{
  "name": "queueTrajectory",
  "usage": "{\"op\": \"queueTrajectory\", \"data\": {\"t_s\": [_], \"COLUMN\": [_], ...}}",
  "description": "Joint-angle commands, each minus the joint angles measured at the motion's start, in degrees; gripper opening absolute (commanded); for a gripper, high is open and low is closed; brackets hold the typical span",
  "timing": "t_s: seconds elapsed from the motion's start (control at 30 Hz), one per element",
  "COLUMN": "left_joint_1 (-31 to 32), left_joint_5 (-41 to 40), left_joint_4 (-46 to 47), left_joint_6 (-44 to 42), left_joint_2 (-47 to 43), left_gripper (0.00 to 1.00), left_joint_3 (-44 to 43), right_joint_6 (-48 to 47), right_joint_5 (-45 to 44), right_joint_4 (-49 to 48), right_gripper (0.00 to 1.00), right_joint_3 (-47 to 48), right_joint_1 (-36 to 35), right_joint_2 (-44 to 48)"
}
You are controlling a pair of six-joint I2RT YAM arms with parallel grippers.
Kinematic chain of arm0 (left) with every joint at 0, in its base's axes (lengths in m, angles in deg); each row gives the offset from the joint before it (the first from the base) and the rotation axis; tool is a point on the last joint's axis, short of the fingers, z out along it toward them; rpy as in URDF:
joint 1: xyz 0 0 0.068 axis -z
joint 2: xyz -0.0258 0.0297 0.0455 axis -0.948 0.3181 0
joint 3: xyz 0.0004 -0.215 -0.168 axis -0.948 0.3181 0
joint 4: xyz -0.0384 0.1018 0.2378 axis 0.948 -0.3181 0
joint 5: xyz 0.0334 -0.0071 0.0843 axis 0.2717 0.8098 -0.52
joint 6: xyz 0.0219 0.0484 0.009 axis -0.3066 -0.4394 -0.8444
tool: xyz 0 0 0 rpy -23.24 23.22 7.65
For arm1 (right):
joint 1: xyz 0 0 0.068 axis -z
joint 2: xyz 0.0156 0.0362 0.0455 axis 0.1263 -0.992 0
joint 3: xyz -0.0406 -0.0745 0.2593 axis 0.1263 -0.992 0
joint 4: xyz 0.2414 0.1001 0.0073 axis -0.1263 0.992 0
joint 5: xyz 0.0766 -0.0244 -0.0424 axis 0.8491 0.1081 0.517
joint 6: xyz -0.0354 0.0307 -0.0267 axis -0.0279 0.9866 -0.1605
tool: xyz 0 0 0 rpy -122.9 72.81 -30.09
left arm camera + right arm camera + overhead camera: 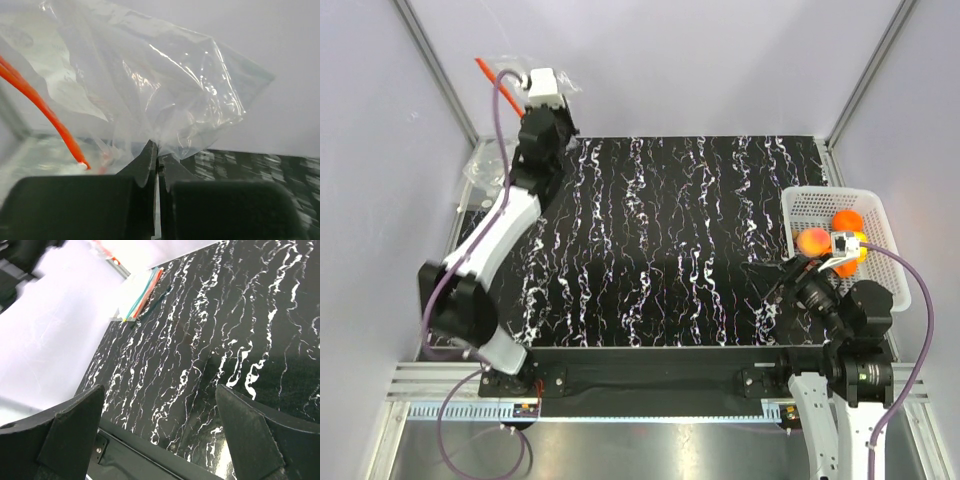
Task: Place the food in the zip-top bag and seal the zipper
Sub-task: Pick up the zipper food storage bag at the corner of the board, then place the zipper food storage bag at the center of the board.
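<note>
The zip-top bag (165, 85), a clear pouch, hangs crumpled in the air at the far left. My left gripper (157, 150) is shut on a fold of its plastic. The red-orange zipper (45, 112) runs down the left side of the left wrist view and ends in a white tip. From above, the bag (503, 68) shows beyond the raised left gripper (525, 82). The food (847, 221) is small round fruits, orange, peach-pink (813, 241) and yellow (861, 240), lying in a basket at the right. Just left of the basket, my right gripper (160, 430) stands open over the mat, holding nothing.
A white mesh basket (810, 200) holds the fruits at the table's right edge. More clear bags (485, 165) lie at the far left edge, seen as a stack with coloured strips (142, 295). The black marbled mat (670, 240) covers the table. Grey walls enclose the sides.
</note>
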Motion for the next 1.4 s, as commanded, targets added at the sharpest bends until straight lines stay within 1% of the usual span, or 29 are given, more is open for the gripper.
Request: {"op": "queueTrajectory", "data": {"t_s": [0.0, 0.03, 0.07, 0.1, 0.2, 0.27, 0.3, 0.33, 0.37, 0.4, 0.43, 0.47, 0.63, 0.67, 0.73, 0.77, 0.83, 0.9, 0.93, 0.97, 1.03, 1.07, 1.13, 1.17, 1.2, 1.23, 1.27, 1.3, 1.37], "left_joint_1": [4.4, 5.3, 7.4, 8.6, 13.0, 14.6, 15.6, 16.0, 17.4, 18.1, 18.8, 20.8, 26.7, 27.6, 27.8, 27.8, 27.8, 27.7, 27.7, 27.7, 27.7, 27.7, 27.7, 27.7, 27.7, 27.6, 27.6, 27.5, 27.6], "left_joint_5": [9.9, 11.0, 12.3, 15.4, 21.3, 25.9, 31.2, 33.4, 35.3, 39.5, 41.5, 42.6, 47.5, 48.1, 50.1, 50.8, 52.7, 54.4, 54.4, 53.9, 51.4, 50.1, 44.6, 42.2, 37.3, 34.6, 31.9, 27.6, 23.9], "left_joint_4": [-4.3, -5.2, -5.5, -5.7, -6.8, -6.4, -5.0, -3.3, 1.5, 4.8, 8.0, 11.9, 20.2, 23.9, 27.3, 29.1, 29.2, 23.2, 19.1, 10.7, 3.4, -3.5, -11.5, -19.4, -23.3, -27.1, -34.5, -37.9, -44.9], "left_joint_6": [14.5, 18.9, 20.6, 24.1, 28.1, 33.8, 36.0, 41.2, 44.0, 46.6, 51.0, 52.7, 58.3, 59.4, 62.9, 63.5, 63.3, 60.3, 55.5, 53.4, 48.3, 47.0, 42.8, 41.6, 40.5, 38.2, 37.2, 36.4, 35.7], "left_joint_2": [-9.5, -14.3, -16.7, -20.9, -26.2, -30.9, -32.4, -35.0, -36.0, -36.9, -38.0, -38.4, -40.7, -41.0, -41.7, -41.9, -42.7, -43.6, -45.2, -46.2, -50.0, -51.6, -56.4, -58.2, -59.8, -62.6, -63.6, -64.3, -64.7], "left_gripper": [0.00, 0.00, 0.00, 0.00, 0.00, 0.00, 0.00, 0.00, 0.00, 0.00, 0.00, 0.00, 0.00, 0.00, 0.00, 0.00, 0.00, 0.00, 0.02, 0.11, 0.20, 0.35, 0.42, 0.54, 0.61, 0.68, 0.80, 0.85, 0.86], "left_joint_3": [9.1, 10.8, 12.5, 16.1, 21.0, 24.3, 26.1, 31.0, 33.3, 36.0, 40.1, 41.8, 49.9, 53.8, 58.1, 59.9, 64.4, 65.5, 65.4, 65.2, 64.9, 64.9, 63.5, 62.9, 62.0, 60.8, 57.7, 56.1, 51.7], "right_joint_6": [0.2, 0.1, -0.5, -0.9, -2.1, -3.4, -3.8, -4.0, -3.9, -3.9, -3.8, -3.3, -2.4, -2.2, -2.3, -2.3, -2.3, -2.1, -1.9, -1.6, -1.2, -1.0, -1.0, -1.0, -1.0, -1.0, -1.6, -1.8, -2.4], "right_joint_5": [-4.0, -4.5, -5.1, -5.5, -5.2, -5.0, -5.6, -6.1, -6.4, -6.3, -6.4, -6.5, -6.4, -6.3, -6.0, -6.1, -6.3, -6.3, -6.1, -5.9, -5.3, -5.1, -4.6, -4.4, -3.9, -3.5, -1.8, -1.0, 0.5], "right_joint_4": [3.3, 4.8, 5.7, 7.0, 8.8, 10.0, 10.4, 11.1, 11.2, 11.0, 10.5, 10.3, 8.6, 8.4, 8.2, 8.2, 7.9, 7.4, 7.0, 6.7, 5.7, 5.3, 4.8, 4.8, 4.4, 4.3, 3.9, 3.1, 2.3], "right_gripper": [1.00, 1.00, 1.00, 1.00, 1.00, 1.00, 1.00, 1.00, 1.00, 1.00, 1.00, 1.00, 1.00, 1.00, 1.00, 1.00, 1.00, 1.00, 1.00, 1.00, 1.00, 1.00, 1.00, 1.00, 1.00, 1.00, 1.00, 1.00, 0.99], "right_joint_3": [3.0, 3.3, 3.6, 4.3, 5.6, 6.0, 6.5, 6.8, 7.0, 7.1, 7.1, 7.1, 5.8, 5.6, 4.9, 4.8, 4.2, 4.0, 3.9, 3.8, 3.4, 3.3, 2.8, 2.7, 2.3, 2.0, 1.7, 1.0, 0.3], "right_joint_1": [-0.2, -0.2, -0.2, -0.2, -0.2, -0.2, -0.2, -0.2, -0.2, -0.2, -0.2, -0.2, -0.2, -0.3, -0.2, -0.2, -0.2, -0.2, -0.2, -0.2, -0.2, -0.2, -0.2, -0.2, -0.2, -0.2, -0.2, -0.2, -0.2], "right_joint_2": [-0.9, -1.7, -2.1, -3.4, -5.1, -6.5, -7.0, -7.7, -7.9, -8.1, -8.3, -8.4, -9.5, -9.9, -10.5, -10.7, -11.4, -12.0, -12.2, -12.5, -13.0, -13.2, -14.1, -14.4, -14.7, -15.6, -16.2, -17.5, -19.0]}}
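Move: The left hand holds the zipper bag by its corner high over the far left of the board; its orange zipper trails some 14 cm to the left and 5 cm ahead, at about hand height. The bag is bound for the board's near part, about 38 cm back, 21 cm to the right and 29 cm below; the pile of spare bags lies level with the hand, 18 cm to its left and 28 cm down. From the right hand that spot is some 28 cm left, 2 cm back and 22 cm below. With the bag still pinched, the left hand sweeps back about 40 cm and to the right towards the board's front, sinking some 20 cm, mostly later on, while the wrist swings clockwise and tips down; near the end the fingers open wide and let go of the bag as the hand drifts back left about 8 cm. The empty right hand stays open, lowering about 6 cm and easing forward 4 cm as its fingers tip further down. ##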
